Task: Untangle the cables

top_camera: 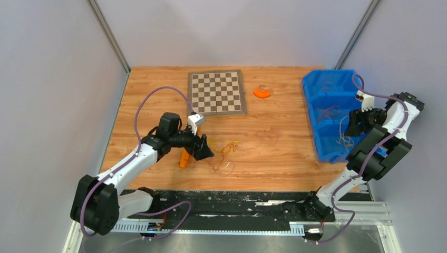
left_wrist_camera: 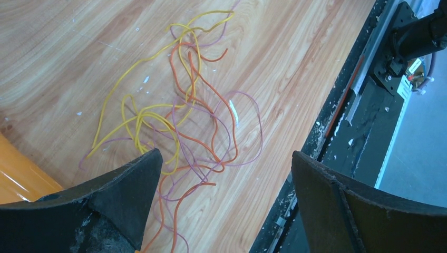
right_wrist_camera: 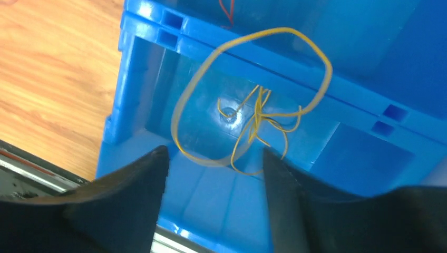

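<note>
A loose tangle of thin yellow, orange and purple cables lies on the wooden table; in the top view the tangle sits just right of my left gripper. That gripper is open and empty, low over the tangle's near end. A reddish strand lies apart to the right. My right gripper is open and empty over the near compartment of the blue bin. In the right wrist view my gripper hangs above a yellow cable looped inside the bin.
An orange marker-shaped stick lies under my left arm. A chessboard and a small orange piece are at the back. The bin's other compartments hold more thin wires. The black table-edge rail runs close by.
</note>
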`<state>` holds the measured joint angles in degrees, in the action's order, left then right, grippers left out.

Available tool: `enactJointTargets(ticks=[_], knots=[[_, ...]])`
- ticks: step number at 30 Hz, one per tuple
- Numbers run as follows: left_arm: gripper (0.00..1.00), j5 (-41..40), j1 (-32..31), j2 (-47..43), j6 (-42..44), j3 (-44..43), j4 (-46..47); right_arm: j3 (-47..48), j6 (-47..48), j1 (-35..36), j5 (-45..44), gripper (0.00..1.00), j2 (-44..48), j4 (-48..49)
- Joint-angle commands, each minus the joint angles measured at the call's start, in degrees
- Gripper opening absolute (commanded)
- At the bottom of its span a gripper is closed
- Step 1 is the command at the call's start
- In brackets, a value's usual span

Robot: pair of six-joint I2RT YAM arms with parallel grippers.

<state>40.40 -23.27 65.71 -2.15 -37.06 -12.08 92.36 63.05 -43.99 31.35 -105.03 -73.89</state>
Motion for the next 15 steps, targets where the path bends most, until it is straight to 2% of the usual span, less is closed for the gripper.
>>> enactJointTargets(ticks=[1, 5, 8, 12, 15], knots=[[1.00, 0.13, 0.22, -1.69, 2.03, -2.99, -2.79, 9.20, -1.08, -0.53, 0.02, 0.76, 2.42, -3.32], [1.00, -1.78, 1.25, -2.18, 4.17, -3.70, -6.50, 13.12, -4.21, 3.16, 1.96, 0.99, 6.78, -7.46], [1.00, -4.54, 1.59, -0.51, 4.53, -4.25, -8.18, 8.02, -8.49, 10.91, 3.68, 1.00, 12.60, -6.70], [1.00, -4.85, 1.73, 3.18, 0.49, -5.01, -7.19, -0.03, -19.00, 27.06, 7.24, 1.00, 17.59, -1.05], [0.95, -4.52, 1.74, 7.11, -2.68, -5.78, -5.00, -6.78, -28.85, 39.49, 9.51, 1.00, 18.95, 6.54]])
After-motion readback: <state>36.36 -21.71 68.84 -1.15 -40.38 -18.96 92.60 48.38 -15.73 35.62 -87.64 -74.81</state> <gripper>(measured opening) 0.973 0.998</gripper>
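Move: Right hand: the cable tangle left on the table lies about 48 cm to its left, 5 cm back and 12 cm below. The thin pink loop trailing from it is some 31 cm left and 3 cm ahead. The yellow cable in the blue tray is almost underneath, 3 cm ahead and 1 cm left. Left hand: the tangle is about 7 cm right, 3 cm ahead and 11 cm down; the orange microphone is 8 cm left and 7 cm ahead. Up first, then swiftly left: the right hand finishes opening its half-open fingers to let go of the yellow cable, climbs some 10 cm out of the tray and sweeps about 18 cm over its side towards the tangle, wrist turning roughly 15 degrees counter-clockwise. The left hand, open above the tangle's edge, eases 1.5 cm left and sinks as much. ##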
